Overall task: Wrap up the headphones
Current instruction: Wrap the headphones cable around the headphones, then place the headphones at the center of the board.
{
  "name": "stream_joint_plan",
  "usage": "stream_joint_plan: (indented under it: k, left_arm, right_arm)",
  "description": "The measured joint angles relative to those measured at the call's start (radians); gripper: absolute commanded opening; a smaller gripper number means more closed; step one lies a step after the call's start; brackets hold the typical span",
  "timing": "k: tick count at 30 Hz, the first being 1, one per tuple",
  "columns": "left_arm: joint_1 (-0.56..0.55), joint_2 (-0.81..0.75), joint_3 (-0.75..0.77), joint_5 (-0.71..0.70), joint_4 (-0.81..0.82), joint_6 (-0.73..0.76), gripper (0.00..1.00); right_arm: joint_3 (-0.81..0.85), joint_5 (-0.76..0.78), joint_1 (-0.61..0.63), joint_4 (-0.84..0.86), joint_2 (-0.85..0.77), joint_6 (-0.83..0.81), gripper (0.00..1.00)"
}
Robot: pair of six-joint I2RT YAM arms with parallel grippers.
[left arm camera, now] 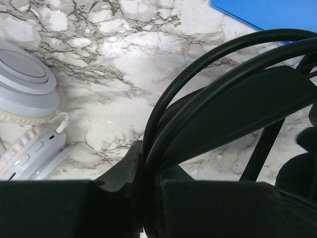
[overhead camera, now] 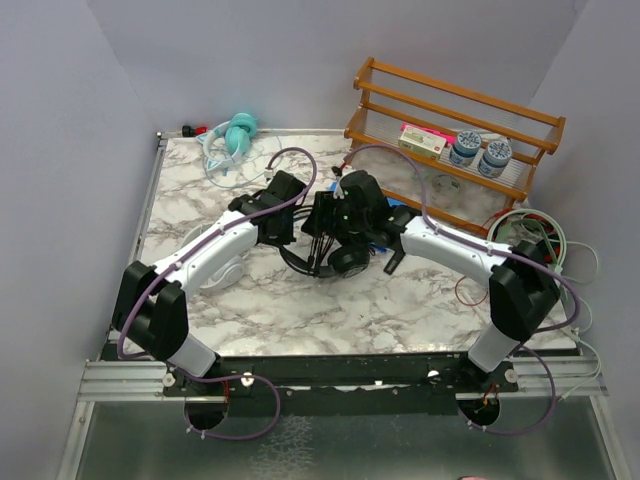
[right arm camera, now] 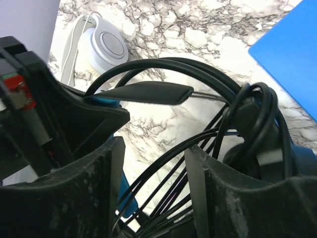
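Observation:
The black headphones (overhead camera: 345,262) are held up above the middle of the marble table (overhead camera: 300,310), between both arms. My left gripper (overhead camera: 300,222) is shut on their headband (left arm camera: 237,99), whose thin arcs run down into the closed jaws (left arm camera: 148,188). My right gripper (overhead camera: 335,228) stands open (right arm camera: 153,173). Several strands of the thin black cable (right arm camera: 163,158) cross the gap between its fingers without being pinched. The white headphones (overhead camera: 225,272) lie under my left arm, also seen as an ear cup (left arm camera: 25,94) (right arm camera: 106,47). The teal headphones (overhead camera: 238,135) rest at the back left.
A wooden shelf (overhead camera: 450,120) at the back right holds a box (overhead camera: 422,140) and two jars (overhead camera: 465,148). A flat blue sheet (right arm camera: 292,69) (left arm camera: 267,12) lies just behind the black headset. Loose coiled wires (overhead camera: 530,235) hang at the table's right edge.

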Motion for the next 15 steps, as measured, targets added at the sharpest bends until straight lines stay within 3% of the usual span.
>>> stream_joint_plan:
  k: [9, 15]
  left_arm:
    - [0.029, 0.002, -0.023, -0.019, 0.029, -0.056, 0.0]
    - [0.09, 0.002, -0.066, -0.02, 0.064, -0.071, 0.0]
  right_arm:
    - [0.003, 0.076, 0.004, -0.051, -0.076, -0.052, 0.76]
    - [0.024, 0.043, 0.002, -0.104, -0.109, -0.112, 0.87]
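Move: Just under the right hand's parted fingers hangs the headphones cable, its coiled bundle roughly 2 cm to the right, 2 cm back and 4 cm lower. The near ear cup is about 7 cm right and 6 cm back from this hand; the blue sheet lies some 10 cm right and 2 cm ahead. From the left hand, still gripping the headband, the cable is about 7 cm right, level with it, and the white headphones are some 13 cm left and 5 cm back. Opening wider, the right hand rises about 4 cm off the cable bundle and draws some 2 cm to its right, its fingers coming free of the strands. Meanwhile the left hand keeps its pinch on the headband and cable loops, carrying them about 3 cm left towards the white headphones, sinking slightly, and turning roughly 10 degrees counter-clockwise. ##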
